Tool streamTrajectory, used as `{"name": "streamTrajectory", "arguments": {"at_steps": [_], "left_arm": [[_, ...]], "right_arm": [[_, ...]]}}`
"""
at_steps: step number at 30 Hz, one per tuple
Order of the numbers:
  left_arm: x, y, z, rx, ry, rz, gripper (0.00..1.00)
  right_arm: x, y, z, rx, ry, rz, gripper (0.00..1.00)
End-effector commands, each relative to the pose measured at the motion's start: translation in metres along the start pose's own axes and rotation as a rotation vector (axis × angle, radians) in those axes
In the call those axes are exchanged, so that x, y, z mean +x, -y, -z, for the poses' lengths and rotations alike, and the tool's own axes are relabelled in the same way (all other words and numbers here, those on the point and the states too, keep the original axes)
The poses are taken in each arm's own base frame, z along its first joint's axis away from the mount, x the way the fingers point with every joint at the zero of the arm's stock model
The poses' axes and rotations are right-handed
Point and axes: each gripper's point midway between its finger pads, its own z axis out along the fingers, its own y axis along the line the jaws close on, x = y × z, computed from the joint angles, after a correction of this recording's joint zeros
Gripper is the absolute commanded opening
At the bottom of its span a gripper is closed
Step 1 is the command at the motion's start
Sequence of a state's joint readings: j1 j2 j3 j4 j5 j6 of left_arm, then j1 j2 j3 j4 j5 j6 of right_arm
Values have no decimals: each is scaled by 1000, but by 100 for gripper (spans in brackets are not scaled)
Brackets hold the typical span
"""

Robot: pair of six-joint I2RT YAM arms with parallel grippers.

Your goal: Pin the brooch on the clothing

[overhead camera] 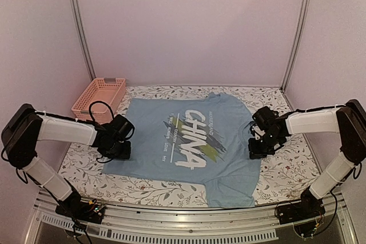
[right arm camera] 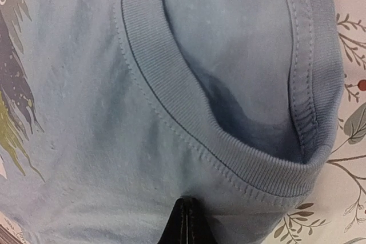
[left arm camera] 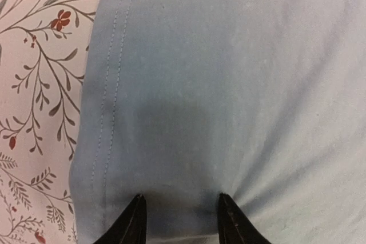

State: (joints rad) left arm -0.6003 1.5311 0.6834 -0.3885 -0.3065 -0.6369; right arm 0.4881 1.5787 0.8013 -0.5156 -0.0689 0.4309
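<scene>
The clothing (overhead camera: 229, 118), a light blue T-shirt with a white "CHINA" print, lies flat on the table, collar toward the right. My left gripper (overhead camera: 119, 151) is at its hem on the left. In the left wrist view its fingertips (left arm camera: 139, 204) stand part-way apart, pressed into the clothing (left arm camera: 229, 84), with mostly flat cloth between them. My right gripper (overhead camera: 257, 151) is at the collar side. Its tips (right arm camera: 186, 201) meet on a pinch of the clothing (right arm camera: 86, 112) just below the ribbed collar (right arm camera: 171, 101). The brooch is out of view.
A pink basket (overhead camera: 100, 96) stands at the back left, off the shirt. The flowered tablecloth (overhead camera: 286, 170) shows around the shirt, and metal frame posts (overhead camera: 80, 27) rise at the back corners.
</scene>
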Motion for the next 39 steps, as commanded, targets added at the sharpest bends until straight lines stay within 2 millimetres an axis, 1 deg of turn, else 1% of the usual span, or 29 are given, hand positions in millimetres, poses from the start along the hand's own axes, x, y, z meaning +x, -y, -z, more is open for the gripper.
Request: {"name": "streamTrajectory", "arguments": {"at_steps": [1,3,5,9,11,12,14,15,17,18,20,21,22,23,24,25,26,27,28,29,30,31,32,33,34,35,36,38,39], "left_arm": [[58,-8,1,-48,-133,60,43],[69,-10,6,-57,-142,77,43],[75,-14,12,-59,-141,99,43],[81,-15,26,-19,-129,150,43],[78,-17,33,-8,-107,167,43],[71,-19,37,-12,-82,166,44],[46,-19,49,-26,6,140,46],[27,-16,57,-29,63,118,48],[-11,-5,73,-20,172,72,54],[-31,1,80,-14,221,51,57],[-66,15,90,4,302,-3,59],[-78,21,90,11,324,-22,59],[-89,26,90,17,339,-34,60],[-98,31,89,25,349,-50,61],[-106,35,86,32,353,-65,62],[-113,40,85,38,362,-78,64],[-120,44,83,45,374,-88,68],[-124,47,79,45,372,-101,71],[-128,49,76,53,374,-106,74],[-130,51,73,59,373,-115,75],[-132,53,71,66,374,-123,76],[-132,56,67,74,369,-133,76],[-131,58,63,76,359,-145,76],[-130,60,59,81,350,-156,76],[-128,62,55,85,338,-166,76],[-126,64,52,86,325,-178,76],[-124,65,48,89,312,-187,76],[-120,66,43,90,296,-195,76],[-118,67,42,92,290,-201,76]], "right_arm": [[15,12,0,36,-38,-14,3],[17,12,0,31,-47,-13,3],[22,10,2,21,-64,-15,3],[27,9,15,13,-84,-13,5],[18,3,26,-2,-64,0,6],[10,-3,33,-24,-47,12,7],[-18,-20,50,-66,16,48,9],[-37,-28,61,-79,62,76,10],[-81,-40,77,-81,148,111,12],[-109,-47,89,-84,210,137,13],[-161,-59,93,-85,288,163,15],[-188,-67,102,-94,347,173,17],[-211,-70,92,-89,364,187,19],[-237,-77,99,-102,414,194,21],[-260,-80,95,-111,438,192,24],[-281,-86,98,-116,475,198,31],[-299,-90,79,-113,476,204,37],[-316,-93,68,-113,489,213,43],[-339,-104,80,-135,552,236,50],[-352,-106,58,-136,553,245,56],[-363,-110,53,-143,580,255,59],[-373,-112,36,-147,594,262,63],[-381,-114,26,-157,623,275,66],[-385,-114,7,-160,635,281,69],[-391,-116,0,-170,662,283,70],[-396,-118,-3,-193,688,275,71],[-399,-121,-11,-209,703,272,71],[-406,-122,-17,-227,738,252,70],[-409,-123,-18,-234,746,235,67]]}}
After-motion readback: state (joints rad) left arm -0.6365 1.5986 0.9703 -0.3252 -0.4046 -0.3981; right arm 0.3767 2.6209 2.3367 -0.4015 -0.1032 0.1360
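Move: The clothing lies flat under both hands. Its far sleeve, which the right hand makes for, is about 38 cm ahead of that hand and 12 cm to its left; the collar is about 12 cm straight ahead, and the CHINA print 8 cm ahead and 26 cm left. The left hand is on the hem side: the near hem corner lies 8 cm back and 7 cm left of it, the basket about 31 cm ahead and 20 cm left. The clothing, already under the left fingertips, is dragged back some 7 cm towards the bases; that hand then comes off, opening wider, and swings forward over the cloth. The shut right fingers stay on the cloth below the collar, then come free, and the hand arcs up and forward some 37 cm, with some left, opening and tilting its fingers forward as it sinks towards the far sleeve. ##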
